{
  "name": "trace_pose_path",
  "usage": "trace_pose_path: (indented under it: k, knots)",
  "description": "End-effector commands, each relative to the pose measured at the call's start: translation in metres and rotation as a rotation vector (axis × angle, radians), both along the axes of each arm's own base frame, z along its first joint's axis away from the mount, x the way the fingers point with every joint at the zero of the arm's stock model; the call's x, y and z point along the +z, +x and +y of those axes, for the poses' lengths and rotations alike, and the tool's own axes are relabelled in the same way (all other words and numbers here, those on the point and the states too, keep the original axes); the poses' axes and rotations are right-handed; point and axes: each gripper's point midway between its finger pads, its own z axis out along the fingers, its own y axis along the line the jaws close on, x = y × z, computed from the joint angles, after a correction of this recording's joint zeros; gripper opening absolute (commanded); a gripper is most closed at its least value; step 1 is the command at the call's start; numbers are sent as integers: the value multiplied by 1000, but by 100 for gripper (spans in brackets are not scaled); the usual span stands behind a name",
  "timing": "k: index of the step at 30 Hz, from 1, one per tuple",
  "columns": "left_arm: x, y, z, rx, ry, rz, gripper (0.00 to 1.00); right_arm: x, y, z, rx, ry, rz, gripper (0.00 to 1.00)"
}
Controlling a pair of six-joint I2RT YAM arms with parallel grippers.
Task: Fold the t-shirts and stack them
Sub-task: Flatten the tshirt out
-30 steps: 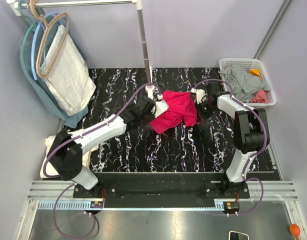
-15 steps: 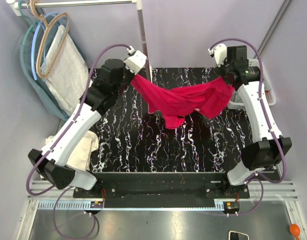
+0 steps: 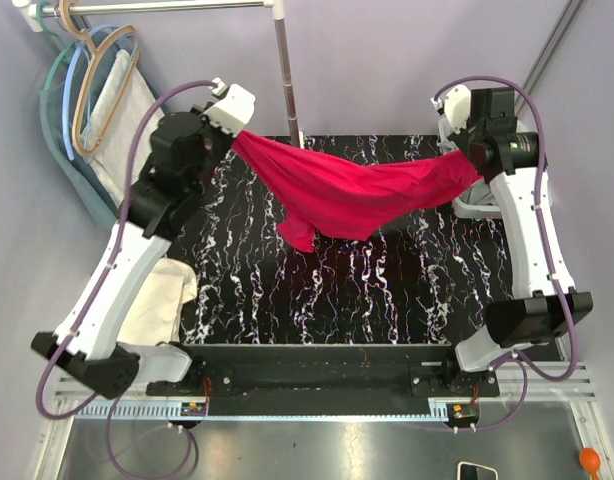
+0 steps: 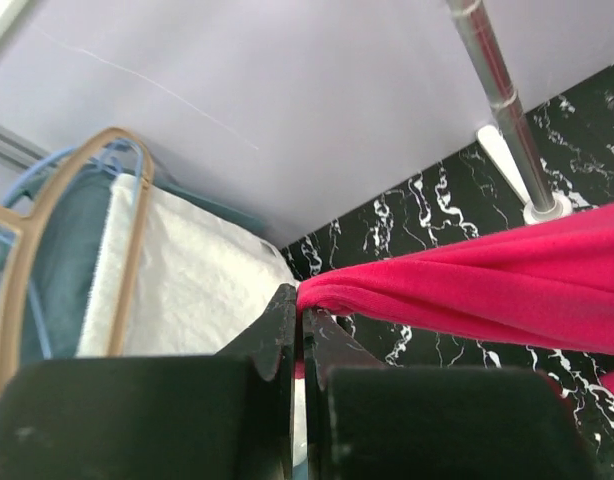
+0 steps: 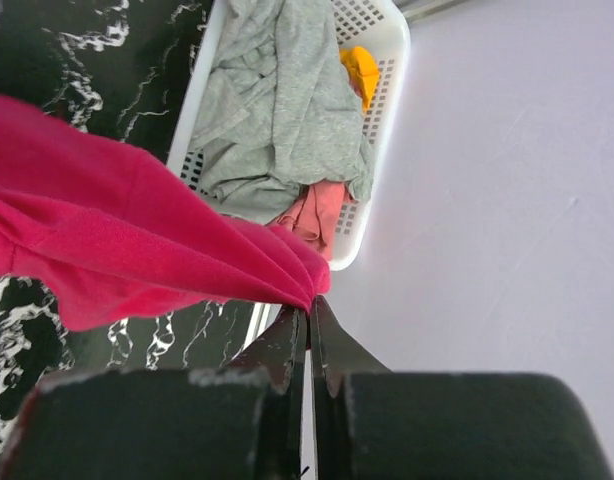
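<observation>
A crimson red t-shirt (image 3: pixel 357 195) hangs stretched in the air above the black marble table (image 3: pixel 337 290), sagging in the middle. My left gripper (image 3: pixel 237 135) is shut on its left end (image 4: pixel 407 285), high at the back left. My right gripper (image 3: pixel 474 160) is shut on its right end (image 5: pixel 187 260), high at the back right. A cream-white t-shirt (image 3: pixel 152 300) lies on the table's front left corner, partly behind the left arm. Grey (image 5: pixel 277 110) and pink (image 5: pixel 312 215) t-shirts fill the white basket (image 5: pixel 382 130).
A metal rack pole (image 3: pixel 287 75) stands at the table's back edge, its foot (image 4: pixel 547 208) near the red cloth. Hangers with a pale speckled cloth (image 3: pixel 137 140) over a teal garment (image 3: pixel 87 195) hang at the back left. The basket (image 3: pixel 457 130) sits behind the right gripper.
Both arms have risen and spread apart, lifting the red t-shirt off the table from a bunched heap and pulling it out wide between the grippers.
</observation>
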Motion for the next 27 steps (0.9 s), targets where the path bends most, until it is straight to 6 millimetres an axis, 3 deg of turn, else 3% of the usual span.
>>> trace_pose_path:
  k: [1,10,13,16,18,21,22,24,25,27]
  knots:
    - [62,-54,22,-45,-56,-156,0,41,-43,6,74,39,-76,0]
    - [97,-132,29,-221,-156,-252,0,79,-100,15,166,78,-177,0]
    - [99,-145,30,-248,-180,-259,0,94,-117,12,164,74,-212,0]
    - [90,-140,28,-247,-160,-240,0,102,-120,12,164,70,-230,0]
    - [80,-126,25,-229,-134,-215,0,98,-114,11,157,69,-222,0]
    - [66,-102,16,-213,-95,-208,0,76,-92,13,149,68,-178,0]
    - [50,-91,12,-208,-74,-177,0,62,-78,14,149,69,-157,0]
    - [35,-69,2,-201,-45,-160,0,42,-63,18,153,77,-124,0]
    - [14,-57,-3,-197,-27,-121,0,22,-46,20,154,79,-91,0]
    - [-9,-32,-16,-198,-7,-89,0,0,-27,23,148,89,-62,0]
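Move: Both hands already pinch a shirt corner in the air, the t-shirt slung between them, its middle about 24 cm to the left hand's right, 3 back, 12 below. The table's middle lies some 4 cm back, 22 right and 42 below the left hand; the rack foot 12 ahead, 13 right. From the right hand, the table's middle is about 7 cm back, 28 left, 34 below, and the basket 12 ahead, 12 right, 29 below. Back and up first, both hands swing together in a quick arc, the left about 14 cm back and 9 up, the right slightly less far back, fingers tipping upward; then they reverse into a forward-and-down sweep of roughly 6 cm with the fingertips dipping again. Both grippers stay shut on their corners, keeping the t-shirt slung between them. ##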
